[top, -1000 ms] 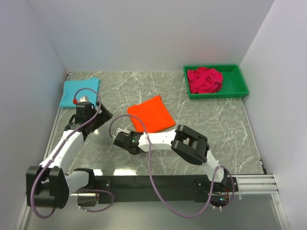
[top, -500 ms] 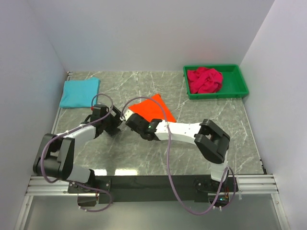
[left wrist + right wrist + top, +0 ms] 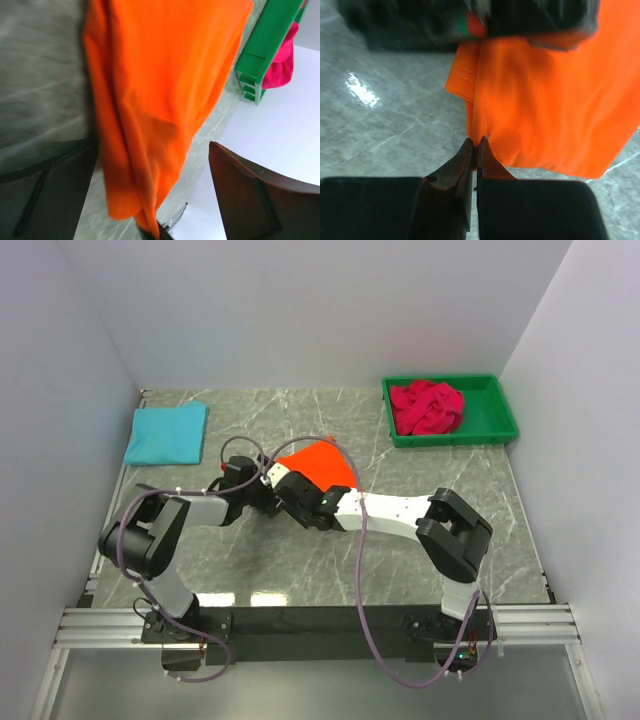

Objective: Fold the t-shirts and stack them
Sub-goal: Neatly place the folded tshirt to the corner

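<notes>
The folded orange t-shirt [image 3: 322, 461] lies mid-table with its near-left corner raised. My right gripper [image 3: 281, 487] is shut on that corner; in the right wrist view its tips [image 3: 476, 149] pinch the edge of the orange cloth [image 3: 545, 110]. My left gripper [image 3: 252, 483] is open right beside it, and the orange cloth [image 3: 160, 90] hangs between its spread fingers [image 3: 260, 200]. The folded turquoise t-shirt [image 3: 167, 433] rests at the far left. The crimson-pink t-shirt [image 3: 425, 407] is bunched up in the bin.
A green plastic bin [image 3: 452, 439] stands at the far right, also seen in the left wrist view as the green bin [image 3: 267, 40]. White walls close in the table on the left, back and right. Both arms meet low over the table's middle.
My left gripper swung from beside the turquoise t-shirt to the orange one's left corner. My right gripper reached that corner, closed on it, and the cloth there has lifted and bunched.
</notes>
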You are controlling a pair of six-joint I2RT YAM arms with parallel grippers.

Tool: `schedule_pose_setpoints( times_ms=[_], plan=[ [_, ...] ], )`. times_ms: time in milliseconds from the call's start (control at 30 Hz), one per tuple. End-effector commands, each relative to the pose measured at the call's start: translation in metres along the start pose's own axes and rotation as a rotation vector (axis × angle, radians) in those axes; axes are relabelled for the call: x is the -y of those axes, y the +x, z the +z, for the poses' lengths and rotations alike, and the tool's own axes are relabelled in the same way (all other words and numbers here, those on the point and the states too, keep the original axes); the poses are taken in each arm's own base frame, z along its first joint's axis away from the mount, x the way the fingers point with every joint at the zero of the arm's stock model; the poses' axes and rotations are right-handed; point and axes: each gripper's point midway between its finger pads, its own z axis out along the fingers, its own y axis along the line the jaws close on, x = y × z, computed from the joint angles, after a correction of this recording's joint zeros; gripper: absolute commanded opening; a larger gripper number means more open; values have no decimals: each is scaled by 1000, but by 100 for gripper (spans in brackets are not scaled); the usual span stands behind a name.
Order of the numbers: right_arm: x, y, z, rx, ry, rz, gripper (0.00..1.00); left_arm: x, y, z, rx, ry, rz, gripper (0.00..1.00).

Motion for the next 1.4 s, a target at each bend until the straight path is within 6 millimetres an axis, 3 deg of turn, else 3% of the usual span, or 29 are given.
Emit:
schedule_pose_setpoints(
  times_ms=[0, 167, 267, 367, 400, 600, 633, 733, 833, 867, 900, 967, 1033, 1067, 1133, 1167, 1300, 1367],
  plan=[
    [6, -36, -20, 131, -32, 100, 0, -18, 7, 13, 27, -60, -57, 99],
    [4, -38, -22, 147, -62, 144, 0, -34, 12, 19, 37, -73, -103, 98],
    [0, -36, -19, 137, -76, 151, 0, -34, 12, 24, 37, -83, -75, 86],
    [-3, -36, -19, 134, -88, 160, 0, -36, 7, 25, 57, -116, -33, 56],
    [-4, -36, -18, 134, -92, 161, 0, -34, 3, 24, 78, -125, -5, 41],
    [-11, -40, -20, 123, -123, 173, 4, -34, -7, 19, 104, -187, 96, 1],
    [-11, -42, -22, 126, -127, 183, 16, -33, -13, 18, 122, -197, 119, 1],
    [-9, -45, -31, 131, -133, 198, 34, -30, -24, 10, 118, -257, 263, 1],
    [0, -44, -45, 130, -104, 215, 46, -33, -57, -4, 169, -420, 468, 1],
    [2, -40, -48, 125, -95, 216, 50, -19, -77, -9, 236, -452, 517, 1],
    [10, -40, -57, 134, -72, 228, 53, -30, -86, -21, 224, -536, 598, 1],
    [17, -36, -70, 144, -58, 257, 63, -16, -109, -31, 280, -581, 679, 1],
    [18, -27, -79, 126, -57, 282, 69, -21, -135, -48, 310, -697, 782, 1],
    [21, -23, -87, 130, -56, 293, 69, -9, -146, -51, 331, -708, 816, 1],
    [24, -12, -95, 109, -50, 314, 70, -12, -170, -64, 357, -823, 912, 1],
    [23, -1, -97, 93, -51, 314, 70, -1, -182, -68, 388, -838, 940, 1],
    [27, 10, -122, 123, -75, 332, 70, 3, -228, -86, 448, -984, 1067, 1],
    [29, 17, -129, 129, -76, 334, 69, 17, -246, -89, 501, -990, 1096, 1]
  ],
)
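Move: My right hand already holds the near edge of the orange t-shirt, whose middle lies about 14 cm ahead of that hand, 2 cm to its right and 5 cm lower. My open left hand already straddles a raised fold of the shirt; the shirt's middle is some 8 cm ahead of it, 8 cm to its right and 3 cm down. From the left hand, the folded blue shirt in the far left corner lies roughly 21 cm ahead, 31 cm left and 4 cm lower. I ease my left hand a little right and then down about 3 cm, shutting its fingers on the orange fold while my right hand keeps its pinch. My right hand then opens, lets go and withdraws up, right and back. My left hand carries the shirt some 19 cm left with a forward, rising sweep towards the blue shirt, rolling about 75 degrees so its left side comes up. ##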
